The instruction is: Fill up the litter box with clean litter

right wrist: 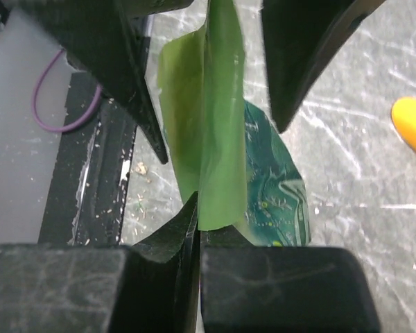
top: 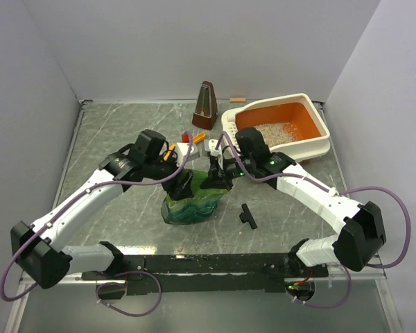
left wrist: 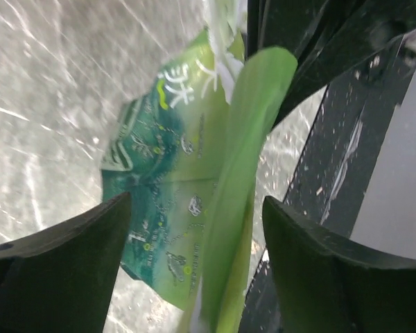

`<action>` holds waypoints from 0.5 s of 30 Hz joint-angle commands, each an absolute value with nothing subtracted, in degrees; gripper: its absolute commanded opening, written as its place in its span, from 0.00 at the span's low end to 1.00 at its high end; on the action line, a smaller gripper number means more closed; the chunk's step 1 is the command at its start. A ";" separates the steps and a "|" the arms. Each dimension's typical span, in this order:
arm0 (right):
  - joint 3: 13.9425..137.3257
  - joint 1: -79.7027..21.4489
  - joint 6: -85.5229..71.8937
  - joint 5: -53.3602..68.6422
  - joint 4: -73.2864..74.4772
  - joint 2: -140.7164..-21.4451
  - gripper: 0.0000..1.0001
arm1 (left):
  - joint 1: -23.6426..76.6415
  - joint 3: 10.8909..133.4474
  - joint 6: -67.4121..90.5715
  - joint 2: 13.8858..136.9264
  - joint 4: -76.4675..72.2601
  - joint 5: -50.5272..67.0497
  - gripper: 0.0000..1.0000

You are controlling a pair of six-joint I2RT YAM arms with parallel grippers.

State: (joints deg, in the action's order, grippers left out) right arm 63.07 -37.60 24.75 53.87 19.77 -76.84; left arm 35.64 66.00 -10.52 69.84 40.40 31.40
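The litter box, cream outside and orange inside, stands at the back right with a patch of pale clean litter in it. A crinkly green bag stands upright mid-table. My left gripper is open, and its dark fingers straddle the bag's top flap without touching it. From the other side my right gripper is shut on the bag. In the right wrist view the right gripper pinches the edge of the light green flap. The left gripper's open fingers show above it.
A brown metronome and a small wooden block stand at the back. An orange piece lies behind the arms. A black T-shaped part lies right of the bag. Walls close in on three sides.
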 commanded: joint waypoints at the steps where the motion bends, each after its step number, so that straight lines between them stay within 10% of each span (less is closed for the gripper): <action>1: 62.93 -38.32 25.40 52.91 17.93 -74.62 0.00 | 39.45 69.52 -12.48 73.03 46.75 27.18 0.72; 8: 62.05 -38.41 22.68 49.93 16.27 -72.87 0.00 | 46.22 70.05 -11.69 72.25 46.24 9.71 0.01; 15: 57.49 -38.32 19.78 40.10 10.99 -66.02 0.38 | 57.12 60.93 -15.99 57.77 34.83 -3.51 0.01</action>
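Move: The green litter bag's raised top flap already stands between the left hand's open fingers, its grip spot only about 2 cm back, 2 cm right and 2 cm below. The bag's body hangs below, some 14 cm down, 1 cm farther out and 2 cm right. From the shut right hand, that grip spot is about 5 cm left, 2 cm back and 3 cm lower; the black clip lies some 15 cm right, 2 cm back and 19 cm below. The bag's flap, still pinched by the right hand, is taken by the left: its fingers close from nearly wide open onto the plastic as the hand sinks about 2 cm, then comes back up, easing some 2 cm back overall and rolling and tilting by 15 to 20 degrees. The right hand stays almost in place, then parts its fingers about a third of the way and rises slightly. ##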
